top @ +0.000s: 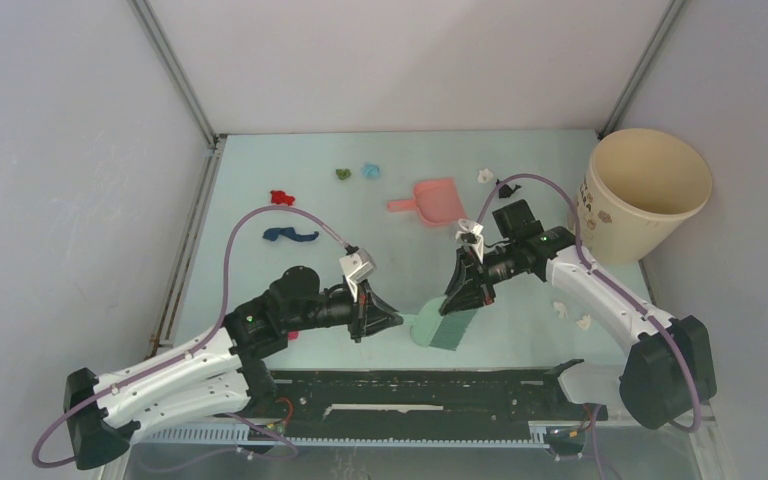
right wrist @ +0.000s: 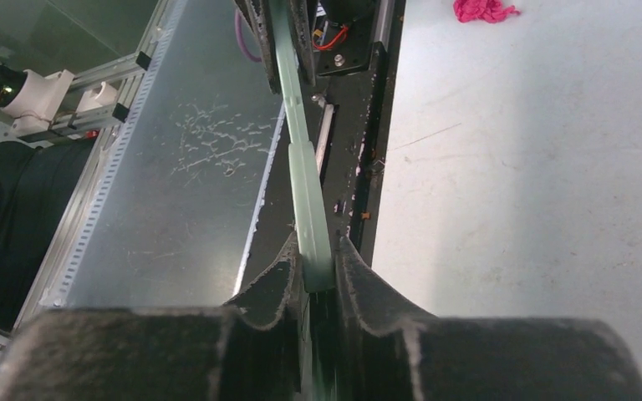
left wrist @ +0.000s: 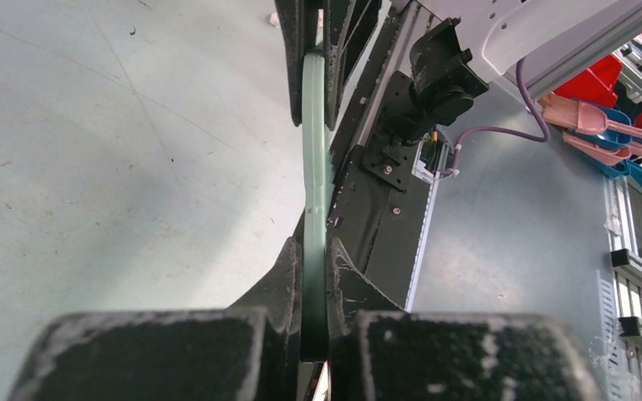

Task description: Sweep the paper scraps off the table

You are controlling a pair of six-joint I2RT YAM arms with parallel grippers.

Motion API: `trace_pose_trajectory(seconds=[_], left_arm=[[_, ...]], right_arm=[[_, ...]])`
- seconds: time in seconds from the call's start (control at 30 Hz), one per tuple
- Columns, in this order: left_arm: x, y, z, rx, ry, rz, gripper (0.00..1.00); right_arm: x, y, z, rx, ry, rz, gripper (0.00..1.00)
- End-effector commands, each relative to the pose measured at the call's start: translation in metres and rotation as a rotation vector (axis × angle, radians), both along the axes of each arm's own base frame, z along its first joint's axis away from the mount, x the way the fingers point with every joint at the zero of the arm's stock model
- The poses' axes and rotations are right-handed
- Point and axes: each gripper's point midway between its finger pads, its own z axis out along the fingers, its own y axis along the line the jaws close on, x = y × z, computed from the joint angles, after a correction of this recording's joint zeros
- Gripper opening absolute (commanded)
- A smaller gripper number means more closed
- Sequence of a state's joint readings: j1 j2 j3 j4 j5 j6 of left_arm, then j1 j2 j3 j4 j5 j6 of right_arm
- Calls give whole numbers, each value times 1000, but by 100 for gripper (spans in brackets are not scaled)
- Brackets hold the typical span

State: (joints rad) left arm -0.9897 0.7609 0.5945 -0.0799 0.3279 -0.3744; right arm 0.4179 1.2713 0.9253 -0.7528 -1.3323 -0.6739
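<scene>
Both grippers are shut on the teal-green hand brush [top: 442, 328], which is held well above the table [top: 260, 280] near its front middle. My left gripper [top: 396, 320] holds its left end and my right gripper [top: 458, 305] holds it from the side. In the left wrist view the brush [left wrist: 313, 167] runs edge-on between my left gripper's [left wrist: 313, 280] fingers. The right wrist view shows the brush [right wrist: 301, 167] the same way in my right gripper [right wrist: 318, 261]. Paper scraps lie apart: red [top: 281, 197], dark blue [top: 290, 235], green [top: 342, 173], light blue [top: 370, 170], white [top: 485, 175], magenta [right wrist: 483, 8].
The salmon-pink dustpan [top: 432, 200] lies at the back middle. A cream bucket [top: 648, 195] stands at the back right corner. Two more white scraps [top: 572, 315] lie beside the right arm. A black rail [top: 420, 390] runs along the near edge.
</scene>
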Motion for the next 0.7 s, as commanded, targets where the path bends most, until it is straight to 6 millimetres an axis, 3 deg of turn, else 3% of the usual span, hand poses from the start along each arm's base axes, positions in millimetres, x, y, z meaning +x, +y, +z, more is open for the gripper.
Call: trace_pose_trajectory(seconds=[0.0, 0.1, 0.2, 0.3, 0.47, 0.67], left_arm=[[10, 2, 10, -4, -57, 39, 0], [27, 16, 12, 77, -109, 131, 0], [58, 44, 20, 161, -196, 314, 0], [86, 76, 29, 208, -273, 504, 0], [121, 132, 37, 228, -330, 830, 0], [135, 203, 44, 214, -326, 1159, 0]], right_arm=[[9, 1, 13, -3, -8, -31, 32], [29, -3, 16, -40, -45, -116, 49], [74, -16, 29, -81, -88, -301, 58], [110, -26, 27, -152, -127, -456, 61], [153, -33, 14, -262, -117, -617, 63], [217, -34, 14, -332, -126, -807, 64]])
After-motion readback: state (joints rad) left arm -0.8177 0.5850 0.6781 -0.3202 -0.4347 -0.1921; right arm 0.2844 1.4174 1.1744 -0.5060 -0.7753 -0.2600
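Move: Both grippers pinch the green brush. From the left gripper, the navy scrap lies some 29 cm ahead and 23 cm left, the red scrap about 39 cm ahead and 26 cm left, the pink scrap roughly 5 cm ahead and 22 cm left. From the right gripper, the pink dustpan is about 36 cm straight ahead, the black scrap 41 cm ahead and 18 cm right. All lie some 15 cm below. Open the right gripper to let go of the brush, then send it some 17 cm forward, slightly right, towards the pink dustpan, turning clockwise. Keep the left gripper shut on the handle and swing the brush away, left and forward by roughly 19 cm towards the navy scrap, rising slightly, while the wrist turns about 50 degrees counter-clockwise. ##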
